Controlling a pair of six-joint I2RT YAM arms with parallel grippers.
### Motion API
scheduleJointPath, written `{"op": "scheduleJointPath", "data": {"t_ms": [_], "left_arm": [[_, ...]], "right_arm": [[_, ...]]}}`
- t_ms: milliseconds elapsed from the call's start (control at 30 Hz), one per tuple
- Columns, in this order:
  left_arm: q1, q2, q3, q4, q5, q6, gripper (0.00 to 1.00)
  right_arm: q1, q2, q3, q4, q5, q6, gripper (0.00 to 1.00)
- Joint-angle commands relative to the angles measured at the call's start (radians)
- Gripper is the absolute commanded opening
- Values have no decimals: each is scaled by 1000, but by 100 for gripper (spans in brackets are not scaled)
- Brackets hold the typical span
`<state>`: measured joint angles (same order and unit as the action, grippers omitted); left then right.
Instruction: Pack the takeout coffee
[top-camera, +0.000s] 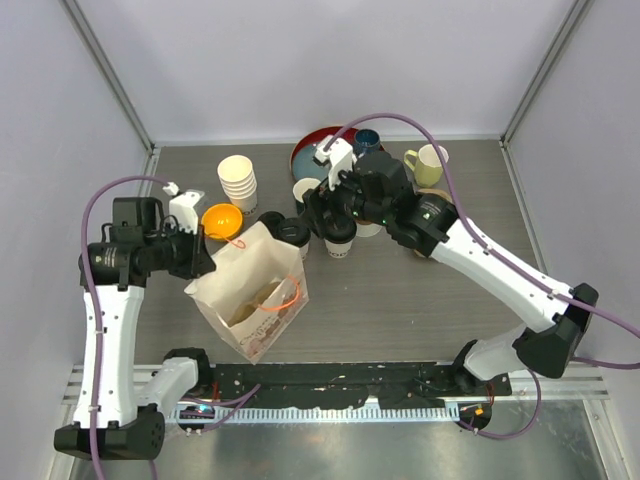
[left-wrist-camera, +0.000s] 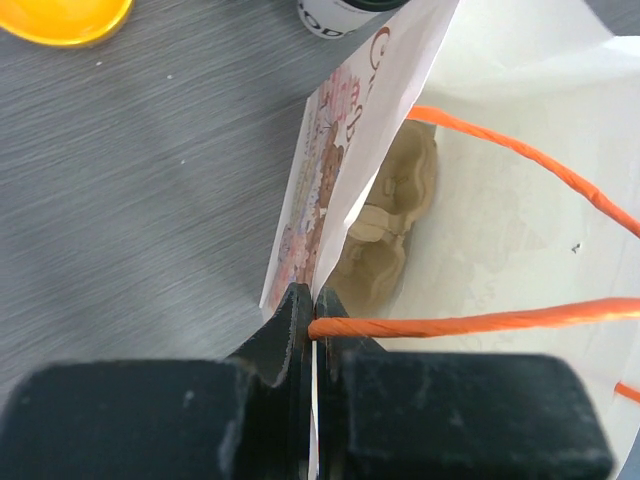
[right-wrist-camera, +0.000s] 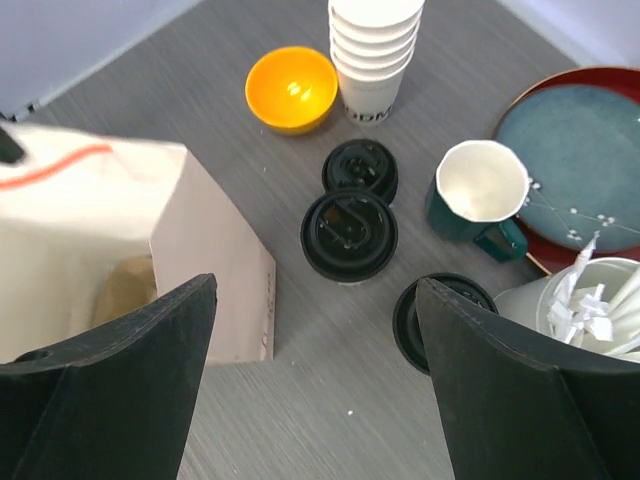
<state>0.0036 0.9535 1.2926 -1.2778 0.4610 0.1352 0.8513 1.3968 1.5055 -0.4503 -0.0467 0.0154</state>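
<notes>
Three black sip lids show in the right wrist view. A cream cup with a black lid and a small stack of loose black lids (right-wrist-camera: 349, 233) (right-wrist-camera: 360, 168) stand side by side just beyond the bag's corner. A second lidded cup (right-wrist-camera: 440, 310) is partly behind my right finger. In the top view they are at the middle (top-camera: 293, 235) (top-camera: 272, 221) (top-camera: 340, 240). My right gripper (right-wrist-camera: 315, 400) is open and empty, hovering above the lidded cups (top-camera: 332, 220). My left gripper (left-wrist-camera: 315, 310) is shut on the rim of the white paper bag (left-wrist-camera: 520, 200), beside its orange handle (left-wrist-camera: 480, 322), holding the bag (top-camera: 255, 290) open.
A cardboard cup carrier (left-wrist-camera: 390, 220) lies inside the bag. An orange bowl (right-wrist-camera: 291, 88), a stack of white cups (right-wrist-camera: 372, 50), a dark teal mug (right-wrist-camera: 470, 190), a red-rimmed plate (right-wrist-camera: 580, 150) and a white cup of paper sticks (right-wrist-camera: 600, 300) surround the lids. A yellow-green mug (top-camera: 430, 165) stands behind.
</notes>
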Motion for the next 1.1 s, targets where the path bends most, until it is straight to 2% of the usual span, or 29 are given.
{"op": "scheduleJointPath", "data": {"t_ms": [0,133,300,500,700,833,1067], "left_arm": [[51,-18,19,-32,-33,24,0],[81,-28,24,-43,-28,37,0],[113,-32,42,-67,-27,53,0],[134,-16,93,-95,-30,61,0],[153,-2,57,-74,-58,57,0],[170,-7,33,-55,-65,47,0],[173,-15,22,-42,-96,35,0]], "right_arm": [[-55,33,36,-42,-132,-106,85],[-106,85,76,-67,-223,-189,83],[-150,172,152,-148,-289,-302,71],[-159,269,210,-195,-59,-171,57],[-147,286,137,-87,126,68,56],[-127,326,124,-48,241,135,53],[-101,398,125,-73,335,192,52]]}}
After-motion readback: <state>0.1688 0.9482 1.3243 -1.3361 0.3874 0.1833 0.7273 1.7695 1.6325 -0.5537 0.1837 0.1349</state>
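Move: The nearer-right lidded cup, beside the straw holder, is about 11 cm ahead of the right hand, 2 cm to its right and 24 cm below. The other lidded cup stands 10 cm to the left of it, the straw holder 6 cm farther out and 7 cm to the right of it. The left hand grips the rim of the paper bag, whose middle is 7 cm right, 4 cm back and 12 cm below; that lidded cup is 19 cm ahead and 23 cm right of this hand, 17 cm lower. Still pinching the bag's rim, the left hand draws it about 4 cm left, turning some 10 degrees counter-clockwise. Meanwhile the empty right hand sinks about 13 cm and reaches 10 cm forward towards the lidded cup by the straw holder, its fingers tipping downward and swinging clockwise as they narrow from nearly wide to half open, touching nothing yet. ##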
